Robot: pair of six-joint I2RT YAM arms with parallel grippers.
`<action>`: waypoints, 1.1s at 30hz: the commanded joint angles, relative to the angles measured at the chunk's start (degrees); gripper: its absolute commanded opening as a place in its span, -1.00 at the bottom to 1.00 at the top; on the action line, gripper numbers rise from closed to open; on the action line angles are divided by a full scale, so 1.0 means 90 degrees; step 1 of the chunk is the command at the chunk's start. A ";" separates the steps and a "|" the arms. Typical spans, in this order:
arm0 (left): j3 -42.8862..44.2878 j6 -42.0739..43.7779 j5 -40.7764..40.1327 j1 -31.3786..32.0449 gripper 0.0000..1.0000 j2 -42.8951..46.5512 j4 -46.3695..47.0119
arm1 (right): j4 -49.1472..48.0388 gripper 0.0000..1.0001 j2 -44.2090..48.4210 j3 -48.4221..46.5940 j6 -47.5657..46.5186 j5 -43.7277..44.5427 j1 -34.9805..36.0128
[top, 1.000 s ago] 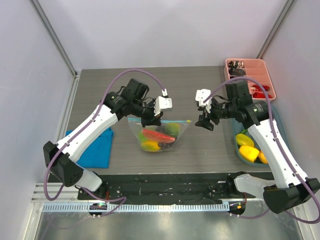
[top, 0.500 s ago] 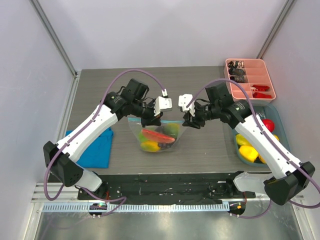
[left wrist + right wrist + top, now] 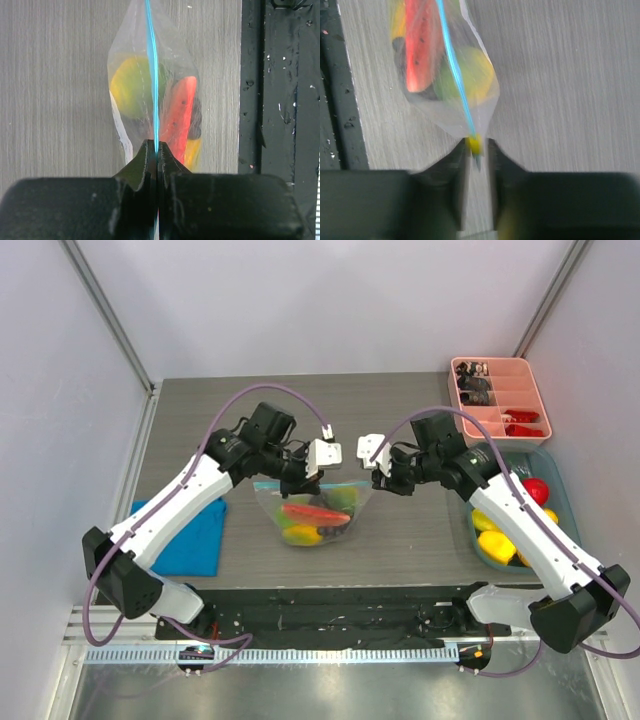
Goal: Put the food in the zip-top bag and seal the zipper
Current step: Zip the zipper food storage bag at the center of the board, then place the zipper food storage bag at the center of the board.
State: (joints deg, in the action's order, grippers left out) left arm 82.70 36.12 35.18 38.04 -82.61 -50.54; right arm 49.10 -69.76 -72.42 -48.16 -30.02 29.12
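The zip-top bag [image 3: 316, 512] hangs above the table with food inside: a red watermelon slice [image 3: 182, 115], a yellow-green fruit [image 3: 127, 85] and dark grapes. My left gripper [image 3: 156, 145] is shut on the teal zipper [image 3: 152, 75] a little left of the middle of the bag's top edge. My right gripper [image 3: 477, 145] is at the bag's right corner. Its jaws stand narrowly apart around the yellow slider [image 3: 474, 144] at the end of the zipper [image 3: 454, 65], with a gap on one side; this view is blurred. In the top view both grippers [image 3: 293, 480] [image 3: 380, 480] are at the bag.
A teal bin [image 3: 473, 540] at the right holds more yellow fruit [image 3: 497, 543] and a red one [image 3: 538, 488]. A pink tray [image 3: 500, 395] stands at the back right. A blue cloth [image 3: 190, 535] lies at the left. A black mat [image 3: 330, 605] lines the near edge.
My right gripper has moved left to the bag's right corner and its jaws have narrowed around the slider. The left gripper has kept its hold on the zipper.
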 commanded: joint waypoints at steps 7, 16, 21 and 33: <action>0.0918 0.1112 0.0172 -0.1206 -1.00 -0.0117 -0.0575 | -0.0250 0.52 0.0212 -0.0390 0.1044 0.0367 -0.0130; 0.2520 0.4021 0.0574 -0.3083 -1.00 -0.1278 -0.1386 | -0.0417 0.65 0.0290 -0.0254 0.1464 0.0435 -0.0267; 0.3826 0.5757 0.0701 -0.4079 -1.00 -0.2440 -0.1755 | -0.0456 0.68 0.0202 -0.0263 0.1552 0.0533 -0.0277; 0.4065 0.7578 0.0418 -0.5076 -1.00 -0.3713 -0.1111 | -0.0388 0.69 -0.0032 -0.0351 0.1709 0.0708 -0.0277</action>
State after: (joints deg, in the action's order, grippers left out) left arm 122.87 95.85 38.22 -6.92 -118.45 -60.53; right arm 47.11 -69.36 -73.41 -34.26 -24.60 26.81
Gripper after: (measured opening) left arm 0.023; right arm 0.845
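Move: The left fingers already hold the bag by its blue zipper near the middle, with the food about 12 cm below them. The bare far-left patch of board it is bound for lies some 30 cm ahead, 27 cm to the left and 20 cm down, while the blue towel lies level with the hand, about 32 cm left and 20 cm down. The zipper's yellow end sits between the right fingertips; from that hand the patch is roughly 30 cm ahead, 44 cm left and 20 cm down. The right fingers spread wide and come free of the zipper's yellow end, that hand easing only about 2 cm forward and to its right as it turns some 15 degrees clockwise. The left hand keeps its pinch on the zipper and sweeps the bag some 40 cm diagonally forward and left, past the towel to the far-left part of the board, slow at first, rising about 4 cm on the way and sinking back, while its wrist tips some 40 degrees so the fingers swing forward from underneath. ##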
